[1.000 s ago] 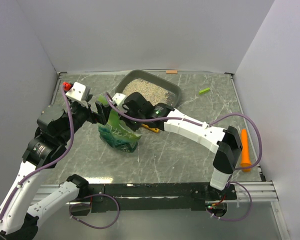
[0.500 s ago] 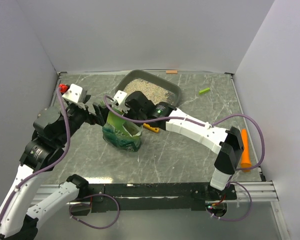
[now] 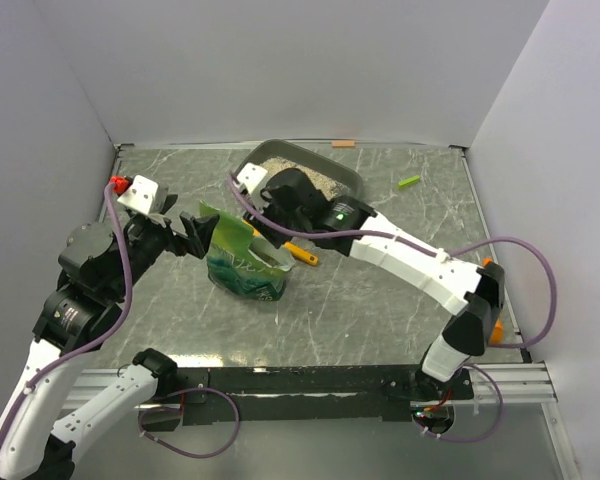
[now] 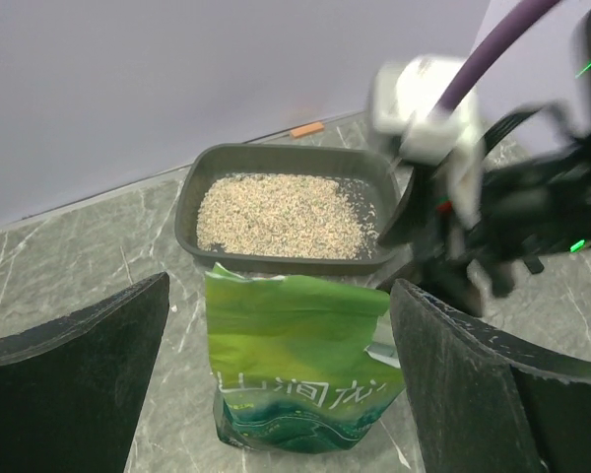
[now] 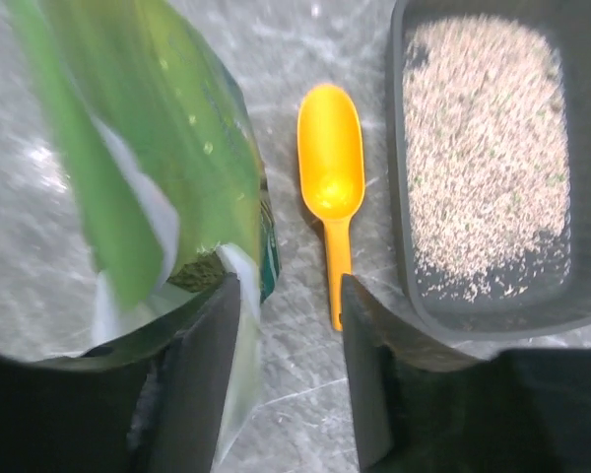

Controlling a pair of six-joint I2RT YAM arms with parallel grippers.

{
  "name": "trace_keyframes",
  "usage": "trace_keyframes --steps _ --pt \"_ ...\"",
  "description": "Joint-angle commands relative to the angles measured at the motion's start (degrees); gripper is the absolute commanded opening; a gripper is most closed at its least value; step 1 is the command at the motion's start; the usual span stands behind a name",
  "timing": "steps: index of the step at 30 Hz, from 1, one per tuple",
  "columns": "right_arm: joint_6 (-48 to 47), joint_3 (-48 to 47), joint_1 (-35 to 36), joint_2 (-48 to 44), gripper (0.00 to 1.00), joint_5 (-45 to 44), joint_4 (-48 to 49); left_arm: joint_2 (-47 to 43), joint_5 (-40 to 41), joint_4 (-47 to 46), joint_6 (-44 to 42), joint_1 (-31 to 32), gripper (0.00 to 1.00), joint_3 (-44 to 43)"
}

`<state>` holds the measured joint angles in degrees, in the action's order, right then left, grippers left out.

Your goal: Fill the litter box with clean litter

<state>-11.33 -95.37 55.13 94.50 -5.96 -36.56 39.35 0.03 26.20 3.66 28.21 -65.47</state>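
The dark-grey litter box [image 3: 348, 176] [image 4: 192, 197] [image 5: 402, 177] stands at the back of the table, and clean litter [image 3: 278, 164] [image 4: 281, 202] [image 5: 483, 148] covers most of its floor. A green glossy bag [image 3: 244, 266] [image 4: 300, 360] [image 5: 148, 138] stands upright in front of it, its torn top open. My right gripper [image 3: 253, 214] [image 5: 288, 296] hovers open just above the bag's top, the orange scoop's handle on the table below between its fingers and the bag's torn edge lying against one finger [image 5: 207, 374]. My left gripper [image 3: 194, 234] [image 4: 281, 296] is wide open, left of the bag and apart from it.
An orange scoop [image 3: 302, 255] [image 5: 332, 168] lies on the table between bag and litter box. A small green piece [image 3: 408, 181] and an orange chip [image 3: 343, 143] lie near the back wall. Another orange object [image 3: 493, 318] sits at the right edge behind my right arm.
My right gripper has opened and let go of the bag's top, lifting back toward the litter box. The bag went from tilted to standing upright. My left arm drew back slightly to the left.
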Motion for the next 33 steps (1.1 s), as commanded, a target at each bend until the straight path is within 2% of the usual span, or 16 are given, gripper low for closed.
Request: trace_keyframes --steps 1,4,10,16,22,27,33 --pt "2.1 -5.61 -0.73 -7.22 0.59 1.3 -1.32 -0.68 -0.47 -0.01 -0.23 -0.17 0.97 0.08" --pt "2.89 -5.88 -1.69 -10.12 0.63 0.94 -3.25 -0.95 -0.38 0.08 -0.32 -0.17 0.97 0.34" --pt "4.74 -3.33 -2.75 -14.43 0.68 5.69 -7.21 -0.68 -2.66 -1.4 -3.04 -0.17 0.97 1.48" --pt "5.62 4.04 -2.75 -19.17 0.72 9.11 -6.87 0.54 -5.57 -3.61 -14.1 -0.17 0.97 2.28" --pt "7.9 12.48 -2.75 -25.41 0.75 11.75 -5.28 2.92 -11.63 1.05 -31.59 -0.17 0.97 0.88" --pt "9.49 19.68 -2.84 -30.68 0.76 14.3 -2.65 5.9 -11.37 6.04 -42.04 -0.17 0.97 -1.41" --pt "10.63 24.17 -2.75 -34.64 0.76 16.85 -1.76 10.56 -11.72 9.66 -46.55 -0.17 0.97 -3.44"
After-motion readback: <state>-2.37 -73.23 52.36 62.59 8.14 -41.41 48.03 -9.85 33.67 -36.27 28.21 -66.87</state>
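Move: Below the left hand, some 28 cm down, stands the litter bag, about 6 cm forward and 5 cm to the right. From the right hand the bag is about 8 cm left, 2 cm back and 14 cm down. Some 7 cm forward and 1 cm left of the right hand, 25 cm down, lies the yellow scoop; the litter box is about 19 cm forward, 6 cm right and 23 cm below. Clearing the litter bag, the right hand rises about 10 cm while swinging right and back, then sinks most of that again as it goes on back and right, about 15 cm away overall, its half-open fingers spreading wider. The left hand, fingers staying wide open, sinks about 5 cm towards the bag's raised flap, easing forward and rolling some 40 degrees, left side up. ##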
